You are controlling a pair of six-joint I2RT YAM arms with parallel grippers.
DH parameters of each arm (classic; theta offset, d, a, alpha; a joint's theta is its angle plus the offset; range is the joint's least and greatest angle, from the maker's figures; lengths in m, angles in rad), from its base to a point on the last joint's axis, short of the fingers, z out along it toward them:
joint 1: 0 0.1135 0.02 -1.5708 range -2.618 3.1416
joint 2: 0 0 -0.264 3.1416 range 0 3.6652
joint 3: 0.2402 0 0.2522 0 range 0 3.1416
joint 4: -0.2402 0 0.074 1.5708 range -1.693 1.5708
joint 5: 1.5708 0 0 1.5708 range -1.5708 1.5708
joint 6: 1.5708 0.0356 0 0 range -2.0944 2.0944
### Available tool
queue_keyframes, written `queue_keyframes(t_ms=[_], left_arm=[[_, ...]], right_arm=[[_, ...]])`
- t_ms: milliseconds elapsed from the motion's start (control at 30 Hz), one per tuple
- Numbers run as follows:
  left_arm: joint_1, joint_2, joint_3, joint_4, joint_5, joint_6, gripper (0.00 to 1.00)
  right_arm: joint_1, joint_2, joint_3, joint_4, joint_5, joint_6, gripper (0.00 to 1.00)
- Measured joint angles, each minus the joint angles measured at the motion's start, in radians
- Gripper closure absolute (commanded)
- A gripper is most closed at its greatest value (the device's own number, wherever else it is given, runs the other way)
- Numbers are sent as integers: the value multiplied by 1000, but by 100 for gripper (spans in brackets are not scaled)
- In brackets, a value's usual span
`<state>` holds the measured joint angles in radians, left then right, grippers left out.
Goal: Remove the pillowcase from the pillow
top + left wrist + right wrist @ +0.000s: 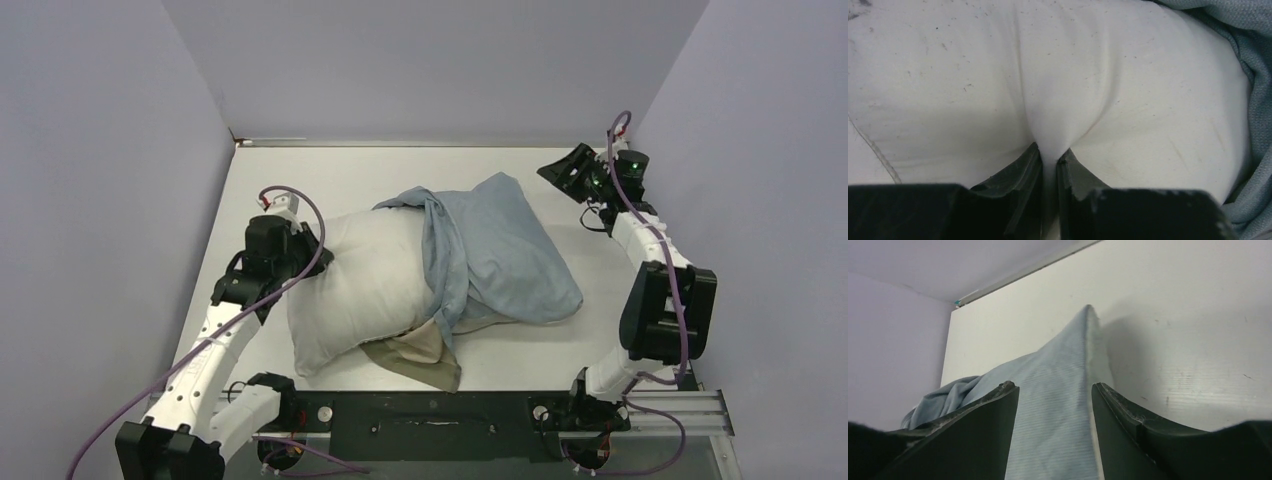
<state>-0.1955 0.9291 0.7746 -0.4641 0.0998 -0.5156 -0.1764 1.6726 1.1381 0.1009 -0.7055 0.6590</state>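
The off-white pillow (350, 285) lies across the middle of the table. Its left half is bare. The dusty-blue pillowcase (505, 260) covers its right half, bunched in a ridge down the middle, with the tan inside (425, 358) spilling out at the near edge. My left gripper (312, 250) sits at the pillow's left end and is shut on a pinched fold of the pillow (973, 75), the left gripper (1049, 156) squeezing white fabric. My right gripper (558, 170) hovers at the back right, open. In the right wrist view the pillowcase (1058, 390) shows in the right gripper's (1053, 387) gap, unpressed.
Lavender walls (120, 150) close in the white table (330, 170) on the left, back and right. The right arm (660, 300) stands close to the right wall. A black mounting rail (430, 410) runs along the near edge between the arm bases.
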Motion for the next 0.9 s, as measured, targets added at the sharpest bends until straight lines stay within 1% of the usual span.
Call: queue_keyframes(t_ms=[33, 133, 200, 267, 467, 567, 600, 733, 767, 900], left_arm=[[-9, 8, 13, -6, -6, 7, 73], [-37, 21, 53, -34, -32, 29, 61], [-60, 22, 80, -59, -60, 40, 53], [-99, 22, 109, -88, -102, 55, 47], [-285, 16, 175, -156, -240, 92, 38], [-368, 0, 191, -183, -286, 109, 36], [-399, -5, 196, -191, -299, 113, 34], [-518, -23, 216, -219, -351, 132, 31], [-546, -25, 219, -229, -362, 134, 29], [-628, -27, 221, -261, -390, 135, 24]], right_arm=[[22, -41, -4, -10, 19, -16, 37], [95, -189, -20, -37, 79, -64, 30], [164, -305, -31, -60, 129, -107, 29], [246, -401, -46, -84, 181, -150, 28], [529, -645, -180, -198, 340, -223, 26], [653, -728, -259, -269, 417, -223, 25], [690, -747, -278, -294, 437, -220, 25], [848, -807, -332, -380, 505, -201, 24], [893, -816, -338, -406, 523, -197, 24], [1009, -826, -356, -462, 570, -178, 24]])
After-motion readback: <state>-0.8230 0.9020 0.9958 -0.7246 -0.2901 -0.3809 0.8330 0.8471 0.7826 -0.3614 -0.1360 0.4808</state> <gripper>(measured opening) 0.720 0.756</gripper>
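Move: The near end of the pillowcase's bunched blue rim is the right hand's goal: about 30 cm back, 21 cm to its left and some 14 cm lower. The case's far corner lies roughly 10 cm left of that hand, 2 cm farther out and 12 cm lower. The left hand still pinches the white pillow, whose middle is about 5 cm back, 8 cm right and 8 cm below; the rim end lies 9 cm back, 24 cm right, 13 cm below. Swinging back and left in an arc, the right hand goes quickly from beyond the case to above its near rim, about 35 cm across, first rising some 12 cm, then sinking most of that, turning counter-clockwise while its fingers open further. The left hand opens wide and lets go of the pillow, rises, then drifts right and back over it towards the rim, turning some 20 degrees clockwise with its left side rolling up. ##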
